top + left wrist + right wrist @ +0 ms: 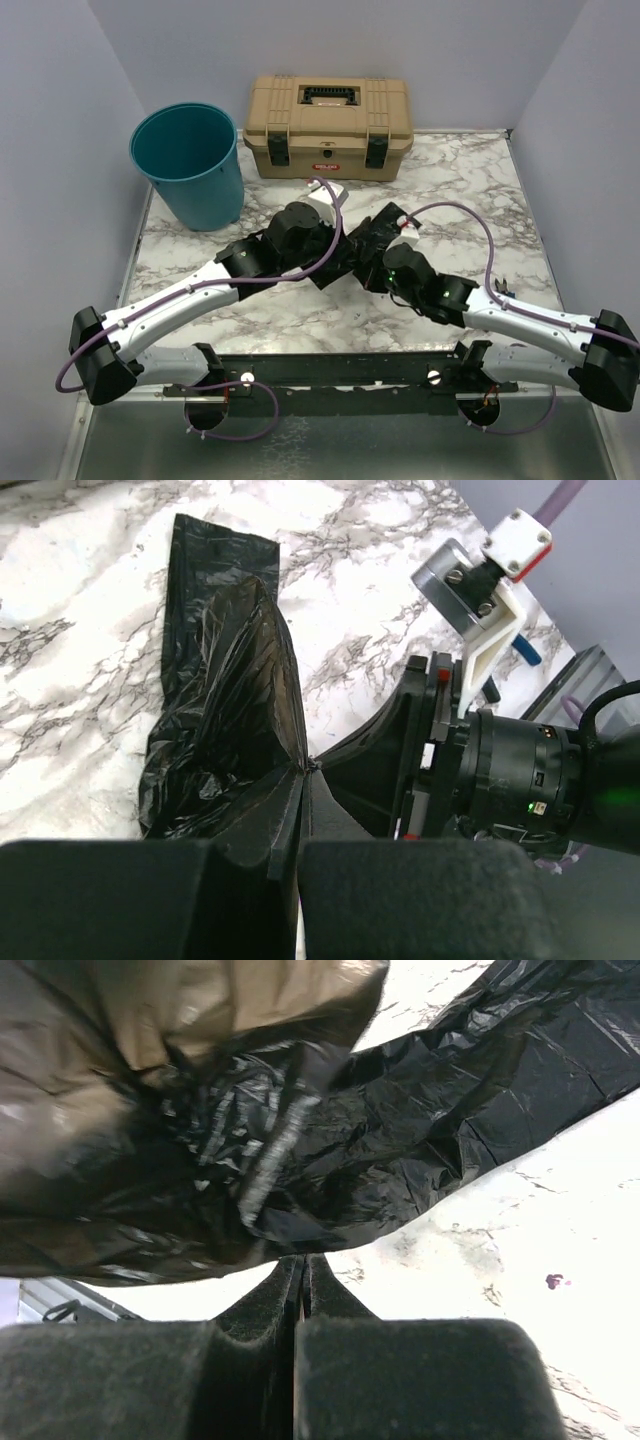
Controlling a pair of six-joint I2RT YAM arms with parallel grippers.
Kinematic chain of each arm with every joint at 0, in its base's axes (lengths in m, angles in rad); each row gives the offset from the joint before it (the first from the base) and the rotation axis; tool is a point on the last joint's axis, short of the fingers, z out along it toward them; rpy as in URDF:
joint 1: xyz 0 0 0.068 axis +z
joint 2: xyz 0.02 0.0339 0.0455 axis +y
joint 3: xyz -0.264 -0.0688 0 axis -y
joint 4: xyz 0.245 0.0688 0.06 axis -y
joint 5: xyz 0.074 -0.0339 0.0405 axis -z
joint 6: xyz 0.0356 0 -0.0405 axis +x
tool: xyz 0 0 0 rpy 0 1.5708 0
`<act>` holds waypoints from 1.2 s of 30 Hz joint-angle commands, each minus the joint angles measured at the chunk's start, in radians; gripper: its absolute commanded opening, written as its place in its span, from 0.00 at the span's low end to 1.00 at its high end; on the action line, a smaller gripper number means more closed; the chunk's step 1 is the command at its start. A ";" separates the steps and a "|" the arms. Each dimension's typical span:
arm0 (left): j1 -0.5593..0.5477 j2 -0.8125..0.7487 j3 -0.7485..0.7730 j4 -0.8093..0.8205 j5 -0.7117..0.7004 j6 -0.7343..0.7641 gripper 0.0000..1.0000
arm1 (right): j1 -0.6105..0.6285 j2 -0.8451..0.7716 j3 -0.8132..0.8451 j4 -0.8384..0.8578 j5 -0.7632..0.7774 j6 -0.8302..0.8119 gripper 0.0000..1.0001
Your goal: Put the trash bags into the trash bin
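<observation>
A crinkly black trash bag (pixel 372 228) lies bunched on the marble table (pixel 480 190) between my two arms. In the left wrist view the trash bag (pixel 225 680) rises from the table to my left gripper (pixel 305 770), which is shut on a pinch of the film. My right gripper (pixel 303 1260) is shut on the lower edge of the trash bag (pixel 300 1130), which hangs stretched in front of it. Seen from above, the left gripper (pixel 338 240) and the right gripper (pixel 368 255) meet over the bag. The teal trash bin (pixel 188 165) stands upright at the back left, apart from both.
A tan toolbox (pixel 328 125) with black latches stands against the back wall, right of the bin. The right arm's wrist (pixel 520 770) sits close to my left fingers. Purple cables loop over both arms. Walls enclose the table on three sides.
</observation>
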 commanded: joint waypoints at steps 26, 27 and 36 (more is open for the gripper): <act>0.015 0.032 -0.153 0.137 0.285 0.036 0.00 | -0.013 -0.392 0.073 -0.392 0.142 0.267 0.62; 0.002 0.045 -0.173 0.154 0.281 0.050 0.00 | -0.013 -0.392 0.074 -0.440 0.161 0.304 0.63; -0.182 0.224 -0.224 0.253 0.299 0.075 0.00 | -0.013 -0.412 0.022 -0.730 0.130 0.537 0.64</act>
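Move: The middle of the black trash bag lies about 6 cm ahead of the left hand, 8 cm to its right and 18 cm below; that hand already pinches the bag's raised end. From the right hand, shut at the bag's lower edge, the same middle is roughly 6 cm ahead, laterally level and 8 cm down. The toolbox stands about 32 cm ahead and 3 cm left of the left hand, its middle 15 cm lower. The trash bag's raised end stays pinched in the left hand, which eases about 3 cm left with a little lift while the shut right hand draws some 4 cm right. The right fingers then open wide as that hand climbs about 9 cm, before it sinks partway and swings right and back, turning clockwise. Afterwards the left hand carries its pinch down about 13 cm, back and right, turning clockwise. ##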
